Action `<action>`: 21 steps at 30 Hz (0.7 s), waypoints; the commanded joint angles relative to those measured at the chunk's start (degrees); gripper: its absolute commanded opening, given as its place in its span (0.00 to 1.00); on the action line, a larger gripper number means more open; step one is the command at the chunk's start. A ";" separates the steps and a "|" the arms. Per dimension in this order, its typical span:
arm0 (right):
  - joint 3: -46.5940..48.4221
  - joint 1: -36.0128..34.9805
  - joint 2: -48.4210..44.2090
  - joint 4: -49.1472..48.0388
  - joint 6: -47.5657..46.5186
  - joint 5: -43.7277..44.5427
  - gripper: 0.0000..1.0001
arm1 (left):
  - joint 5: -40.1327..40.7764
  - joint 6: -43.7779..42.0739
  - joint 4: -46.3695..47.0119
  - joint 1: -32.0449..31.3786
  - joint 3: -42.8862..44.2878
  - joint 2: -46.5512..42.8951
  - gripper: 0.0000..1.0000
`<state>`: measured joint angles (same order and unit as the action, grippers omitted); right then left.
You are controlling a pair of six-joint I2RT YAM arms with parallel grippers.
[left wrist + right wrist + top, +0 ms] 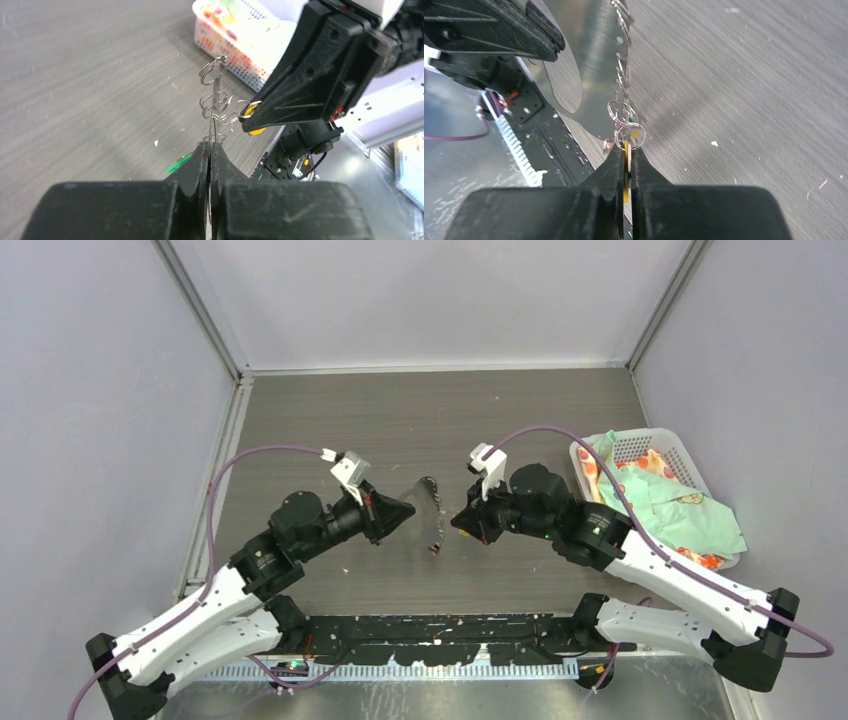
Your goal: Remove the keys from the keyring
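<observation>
The keyring (432,512) is a flat silvery plate held on edge above the table between both arms. My left gripper (404,510) is shut on its left side; in the left wrist view the jaws (211,147) pinch the thin plate (216,90) edge-on. Small wire rings (624,80) line the toothed edge of the keyring (591,65). My right gripper (626,152) is shut on a yellow-headed key (626,170) that hangs from a ring at the plate's lower end. A green key head (179,163) shows beside the left fingers. Other keys are hidden.
A white basket (648,437) holding colourful cloths stands at the right of the table, behind the right arm. The black mounting rail (440,625) runs along the near edge. Grey walls enclose the table on the left, back and right.
</observation>
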<state>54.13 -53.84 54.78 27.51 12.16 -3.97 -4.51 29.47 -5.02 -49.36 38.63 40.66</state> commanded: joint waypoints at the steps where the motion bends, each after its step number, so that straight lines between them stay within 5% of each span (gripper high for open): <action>1: 6.98 0.15 -2.67 -2.02 -1.16 -2.07 0.01 | -2.53 -12.47 -1.01 1.02 4.39 -2.22 0.00; 10: 14.27 0.16 -4.01 -1.11 -2.50 -5.89 0.01 | -4.38 -26.17 1.54 0.99 10.85 -0.96 0.01; 21: 16.02 0.17 -4.07 -7.85 -4.45 -7.23 0.01 | -9.84 -40.64 27.87 0.94 11.33 1.43 0.01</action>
<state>67.31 -53.52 52.60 25.23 8.93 -9.34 -14.33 -3.49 8.69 -49.25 48.23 41.34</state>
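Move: The left gripper already holds the keyring's plate and the right already pinches the yellow key, still linked to it by wire rings. From the left hand, the yellow key is about 7 cm to the right, 1 cm back and 4 cm lower. From the right hand, the middle of the keyring is some 4 cm to the left, 1 cm ahead and 2 cm higher; the other keys hang 3 cm to the left, level fore and aft, and about 7 cm lower. Raise both grippers together about 13 cm, nearly straight up, keeping the yellow key beside the keyring and both sets of fingers shut. As you lift, swing the left fingers' tips upward by some 40 degrees to turn the plate, while the right fingers tilt up more gently. ##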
